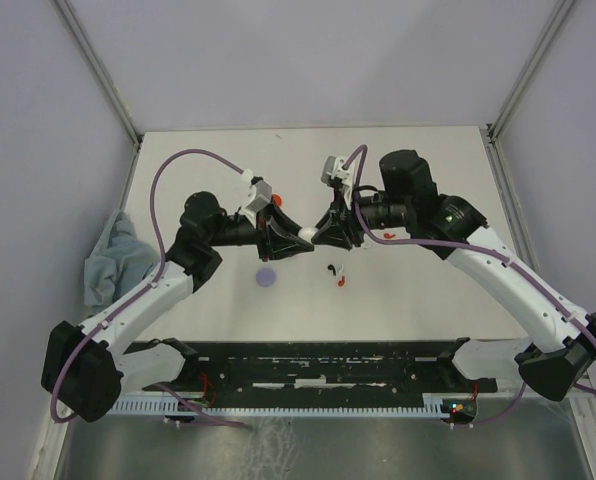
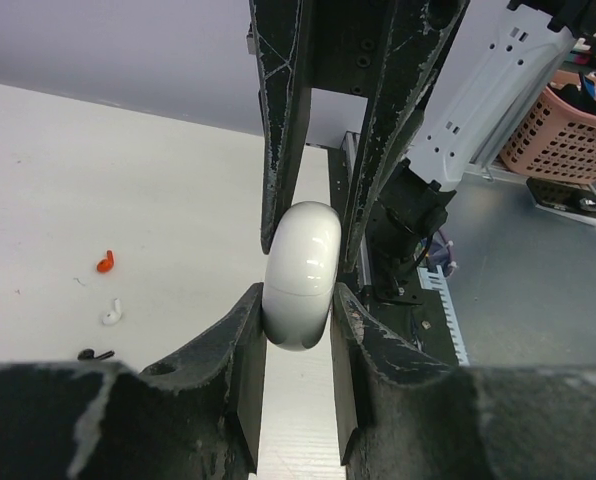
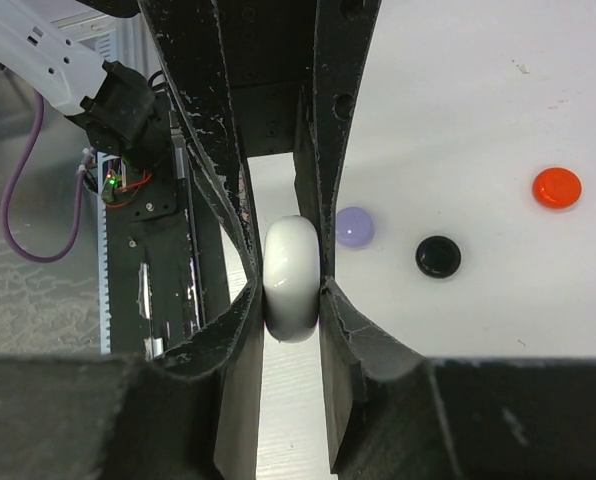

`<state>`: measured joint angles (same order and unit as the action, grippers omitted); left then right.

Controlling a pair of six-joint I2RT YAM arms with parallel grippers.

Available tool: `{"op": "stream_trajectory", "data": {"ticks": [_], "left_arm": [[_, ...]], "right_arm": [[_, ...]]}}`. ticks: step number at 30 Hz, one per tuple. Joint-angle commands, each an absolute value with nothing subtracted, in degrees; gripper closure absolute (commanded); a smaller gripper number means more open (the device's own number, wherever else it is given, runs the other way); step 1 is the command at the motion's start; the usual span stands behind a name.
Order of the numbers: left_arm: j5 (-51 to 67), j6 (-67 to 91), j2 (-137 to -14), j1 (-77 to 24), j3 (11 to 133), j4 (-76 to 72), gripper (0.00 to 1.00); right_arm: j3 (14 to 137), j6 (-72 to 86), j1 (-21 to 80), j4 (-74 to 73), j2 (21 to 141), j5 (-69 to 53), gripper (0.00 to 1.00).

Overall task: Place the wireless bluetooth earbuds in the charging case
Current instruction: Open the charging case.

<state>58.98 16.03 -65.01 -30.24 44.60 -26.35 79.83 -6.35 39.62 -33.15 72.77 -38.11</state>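
The white charging case (image 1: 307,239) hangs above the middle of the table, pinched from both sides. My left gripper (image 1: 300,241) is shut on one end of it and my right gripper (image 1: 316,237) on the other. In the left wrist view the charging case (image 2: 301,275) sits between my left gripper (image 2: 298,300) below and the other arm's fingers (image 2: 283,150) above; a seam shows and the lid looks closed. The right wrist view shows the case (image 3: 292,275) inside my right gripper (image 3: 291,290). Loose earbuds lie on the table: red (image 2: 104,262), white (image 2: 112,314) and black (image 2: 95,353).
A lavender disc (image 3: 355,227), a black disc (image 3: 438,257) and a red disc (image 3: 557,187) lie on the table beyond the case. A grey-blue cloth (image 1: 113,255) is bunched at the table's left edge. A pink basket (image 2: 568,130) stands off the table.
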Motion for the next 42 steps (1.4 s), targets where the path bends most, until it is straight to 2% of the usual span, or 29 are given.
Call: {"op": "stream_trajectory", "data": {"ticks": [1, 5, 26, 31, 36, 42], "left_arm": [[60.3, 13.7, -63.6, -30.6, 44.5, -27.9, 0.97], [59.1, 10.6, -62.0, -30.7, 42.8, -28.1, 0.97], [57.2, -4.4, -57.4, -30.7, 39.5, -19.9, 0.97], [50.6, -4.4, -58.0, -30.6, 37.4, -20.1, 0.97], [37.7, -2.8, -58.0, -29.5, 33.9, -20.7, 0.97], [31.5, 2.2, -55.8, -25.8, 30.7, -22.5, 0.97]], "right_arm": [[79.4, -8.0, 39.4, -30.3, 72.4, -35.4, 0.65], [79.3, -8.6, 39.4, -30.7, 72.5, -34.5, 0.56], [81.6, -6.5, 39.1, -31.2, 75.5, -27.2, 0.42], [83.2, -4.6, 38.7, -34.3, 77.2, -22.9, 0.37], [84.0, -1.0, 37.8, -39.0, 78.7, -13.4, 0.29], [81.3, 2.8, 36.7, -44.7, 82.3, -5.7, 0.27]]}}
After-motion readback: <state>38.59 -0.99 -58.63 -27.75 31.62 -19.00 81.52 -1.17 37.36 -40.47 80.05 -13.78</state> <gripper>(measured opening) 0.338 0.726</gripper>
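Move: The closed white charging case sits between the two grippers, its middle about 2 cm right of the left hand and some 2 cm left of the right hand. From the left hand, the black case lies on the table about 10 cm ahead, 3 cm left and 27 cm down, the purple case 4 cm ahead and 8 cm left. From the right hand, the nearer white earbud lies about 7 cm ahead, 7 cm right and 29 cm down. Open the right fingers to let go of the case, then swing that gripper away forward, down and to the right, about 11 cm in all, tipping its fingers downward and turning clockwise. Keep the left pinch on the case, first rolling its forward side up about 10 degrees while easing left and down, then sweep faster down and forward, about 9 cm lower in all, turning counter-clockwise. ##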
